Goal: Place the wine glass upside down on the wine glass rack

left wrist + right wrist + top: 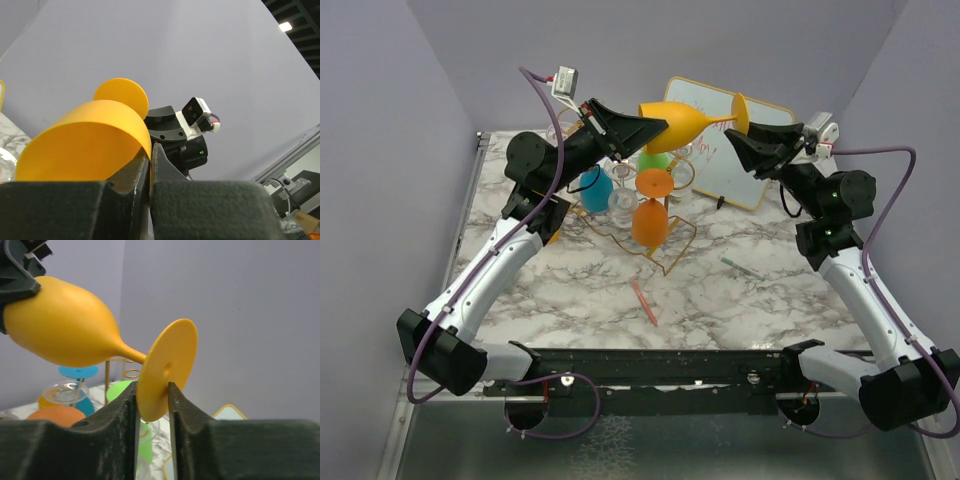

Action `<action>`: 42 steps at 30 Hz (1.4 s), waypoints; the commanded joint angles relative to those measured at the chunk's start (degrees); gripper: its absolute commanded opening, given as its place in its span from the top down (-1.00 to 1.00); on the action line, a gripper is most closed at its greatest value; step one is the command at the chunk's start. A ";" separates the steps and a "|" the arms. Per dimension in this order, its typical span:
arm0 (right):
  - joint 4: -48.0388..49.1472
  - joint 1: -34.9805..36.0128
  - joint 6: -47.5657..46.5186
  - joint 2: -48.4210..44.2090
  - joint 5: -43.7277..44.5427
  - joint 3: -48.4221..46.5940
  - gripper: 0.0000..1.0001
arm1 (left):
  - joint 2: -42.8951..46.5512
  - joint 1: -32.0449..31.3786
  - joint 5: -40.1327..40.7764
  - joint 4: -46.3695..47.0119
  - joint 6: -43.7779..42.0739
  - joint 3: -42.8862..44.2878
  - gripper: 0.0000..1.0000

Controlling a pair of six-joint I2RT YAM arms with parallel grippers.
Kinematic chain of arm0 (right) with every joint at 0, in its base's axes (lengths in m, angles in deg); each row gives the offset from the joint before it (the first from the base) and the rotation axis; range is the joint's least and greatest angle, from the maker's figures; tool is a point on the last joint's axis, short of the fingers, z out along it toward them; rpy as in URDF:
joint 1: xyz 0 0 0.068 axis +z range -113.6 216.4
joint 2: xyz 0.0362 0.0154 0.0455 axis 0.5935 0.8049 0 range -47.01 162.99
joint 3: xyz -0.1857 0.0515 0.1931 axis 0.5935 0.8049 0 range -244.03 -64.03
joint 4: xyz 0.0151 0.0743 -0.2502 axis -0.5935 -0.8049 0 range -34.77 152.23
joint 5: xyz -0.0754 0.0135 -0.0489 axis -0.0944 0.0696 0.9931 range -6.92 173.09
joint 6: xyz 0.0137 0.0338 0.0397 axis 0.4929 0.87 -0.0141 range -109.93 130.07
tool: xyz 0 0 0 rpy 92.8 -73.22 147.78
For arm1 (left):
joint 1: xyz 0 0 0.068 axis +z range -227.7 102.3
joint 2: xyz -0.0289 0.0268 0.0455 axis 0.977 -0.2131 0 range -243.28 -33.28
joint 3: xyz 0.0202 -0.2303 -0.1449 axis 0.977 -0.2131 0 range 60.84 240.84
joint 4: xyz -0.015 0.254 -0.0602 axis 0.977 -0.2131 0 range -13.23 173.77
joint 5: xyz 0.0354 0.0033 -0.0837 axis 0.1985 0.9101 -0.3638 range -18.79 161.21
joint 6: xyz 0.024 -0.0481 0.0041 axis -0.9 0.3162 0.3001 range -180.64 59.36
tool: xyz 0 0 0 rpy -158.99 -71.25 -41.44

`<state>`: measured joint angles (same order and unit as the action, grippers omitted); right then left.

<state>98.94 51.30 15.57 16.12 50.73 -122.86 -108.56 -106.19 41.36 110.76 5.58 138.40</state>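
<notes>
The yellow wine glass hangs on its side in the air above the table, bowl to the left, foot to the right. My left gripper is shut on the rim of the bowl. My right gripper has its fingers on both faces of the round foot, which sits tilted between them. Below the glass stands the gold wine glass rack, with orange, green, blue and clear glasses hanging upside down on it.
A yellow-framed whiteboard leans at the back right behind the rack. A pink pen and a green pen lie on the marble table in front. Grey walls close in on the left, right and back.
</notes>
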 commanded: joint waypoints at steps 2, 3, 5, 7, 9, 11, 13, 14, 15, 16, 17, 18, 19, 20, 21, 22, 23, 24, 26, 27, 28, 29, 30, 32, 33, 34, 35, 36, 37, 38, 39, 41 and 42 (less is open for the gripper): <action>0.60 0.05 -4.80 -0.46 6.21 0.84 0.56 | -0.91 -1.83 1.65 3.55 2.79 -0.76 1.00; 0.86 0.05 -4.95 -0.58 7.15 0.94 0.64 | -1.28 -2.10 1.47 3.60 2.85 -0.67 1.00; 1.60 0.06 -4.97 -0.70 8.50 1.11 0.82 | -1.70 -2.47 1.31 3.77 3.06 -0.57 1.00; 2.10 0.07 -4.97 -0.83 10.06 1.27 0.98 | -2.00 -2.70 1.05 3.82 2.89 -0.41 0.99; 3.19 0.07 -6.57 -1.18 12.35 1.88 0.99 | -2.14 -2.80 1.04 3.87 2.51 -0.40 0.78; 4.69 0.05 -6.82 -1.59 14.51 2.72 0.99 | -2.15 -2.80 1.06 3.87 2.07 -0.33 0.60; 6.57 0.05 -6.88 -1.90 17.02 3.41 0.99 | -2.11 -2.80 1.04 3.87 1.69 0.01 0.43; 7.60 0.05 -6.96 -1.97 18.10 3.64 0.99 | -2.21 -2.80 1.00 3.87 1.52 0.23 0.30; 8.70 0.05 -7.17 -2.04 19.27 3.81 0.99 | -2.34 -2.80 1.02 3.82 1.44 0.42 0.16; 9.56 0.09 -7.41 -2.00 20.63 3.96 0.99 | -2.37 -2.80 1.11 3.86 1.35 0.57 0.04; 10.45 0.05 -7.92 -1.97 21.75 3.84 0.99 | -2.47 -2.80 1.24 3.87 1.23 0.83 -0.05; 11.13 0.05 -8.76 -1.83 22.65 3.78 0.98 | -2.49 -2.80 1.20 3.79 1.12 1.09 -0.14; 11.67 0.05 -9.73 -1.69 23.08 3.60 0.99 | -2.62 -2.80 1.12 3.76 1.18 1.49 -0.20; 12.00 0.05 -11.24 -1.59 23.08 3.29 0.99 | -2.80 -2.80 0.89 3.78 1.03 1.91 -0.25; 12.31 0.05 -12.81 -1.60 22.99 3.02 0.99 | -2.89 -2.80 0.66 3.77 0.69 2.38 -0.33; 12.66 0.05 -14.39 -1.53 23.20 2.82 0.99 | -2.95 -2.80 0.51 3.78 0.47 2.70 -0.38; 12.99 0.05 -15.78 -1.58 23.44 2.65 0.99 | -2.94 -2.80 0.49 3.66 0.33 2.84 -0.43; 13.42 0.05 -17.26 -1.65 23.77 2.52 0.99 | -2.89 -2.72 0.57 3.42 0.06 2.98 -0.46; 14.09 0.05 -19.64 -1.70 24.96 2.10 0.99 | -2.71 -2.71 0.97 2.43 -0.47 3.12 -0.51; 14.25 0.05 -21.52 -1.70 25.47 1.79 0.99 | -2.60 -2.71 1.13 1.88 -0.92 3.24 -0.53; 14.14 0.05 -22.75 -1.65 25.98 1.44 0.99 | -2.45 -2.71 1.44 1.05 -1.42 3.41 -0.54; 14.05 0.05 -25.20 -1.65 26.26 1.17 0.99 | -2.25 -2.71 1.76 0.19 -1.96 3.65 -0.54; 13.93 0.05 -27.61 -1.69 26.43 0.97 0.99 | -2.07 -2.71 2.26 -0.73 -2.70 3.92 -0.55; 14.36 0.05 -31.91 -1.65 26.42 1.06 0.99 | -1.74 -2.71 2.97 -2.57 -4.05 4.71 -0.58; 14.56 0.05 -34.11 -1.57 26.65 1.00 0.99 | -1.82 -2.71 3.25 -3.62 -4.71 5.36 -0.58; 14.62 0.05 -36.07 -1.46 26.87 0.83 0.99 | -1.92 -2.71 3.25 -4.62 -5.30 6.31 -0.59; 14.54 0.05 -38.16 -1.35 27.09 0.74 0.99 | -2.31 -2.71 2.98 -5.53 -5.71 7.37 -0.60; 14.53 0.07 -40.28 -1.22 27.21 0.66 0.99 | -2.77 -2.71 2.51 -6.33 -6.01 8.48 -0.60; 14.53 0.05 -42.30 -1.18 27.25 0.65 0.99 | -3.31 -2.71 2.18 -7.39 -6.23 9.61 -0.60; 14.34 0.05 -44.30 -1.03 27.12 0.71 0.99 | -3.84 -2.71 1.84 -7.99 -6.46 10.49 -0.61; 14.07 0.05 -45.93 -1.02 27.06 0.73 0.98 | -4.40 -2.71 1.62 -8.69 -6.71 11.56 -0.61; 12.80 0.05 -48.60 -1.03 26.89 0.58 0.99 | -5.45 -2.75 1.63 -10.79 -7.47 13.79 -0.62; 12.01 0.05 -49.79 -1.08 26.58 0.44 0.99 | -6.16 -2.79 1.63 -11.94 -8.04 15.27 -0.62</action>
<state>111.04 51.30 -24.95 15.25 76.08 -120.21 -112.28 -109.05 43.00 104.05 0.68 148.50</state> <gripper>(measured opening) 0.029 0.804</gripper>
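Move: The yellow wine glass is held level by its rim in the left fingers; its foot lies about 13 cm right of the left hand, 2 cm ahead and slightly below. That foot already stands between the right hand's half-open fingers, its middle some 3 cm above them and 1 cm ahead. On the rack, the green glass is about 14 cm left of the right hand and 7 cm ahead, the orange glass as far left, 1 cm back; both roughly 15 cm lower. The right fingers shut on the lower edge of the yellow glass's foot, and the left fingers then open wide and let go of the rim after following about 2 cm to the right. The right hand carries the glass some 10 cm right, edging forward first and later rising about 5 cm, while turning clockwise about 40 degrees and tipping its fingers upward. The left hand finishes with a short rise. ##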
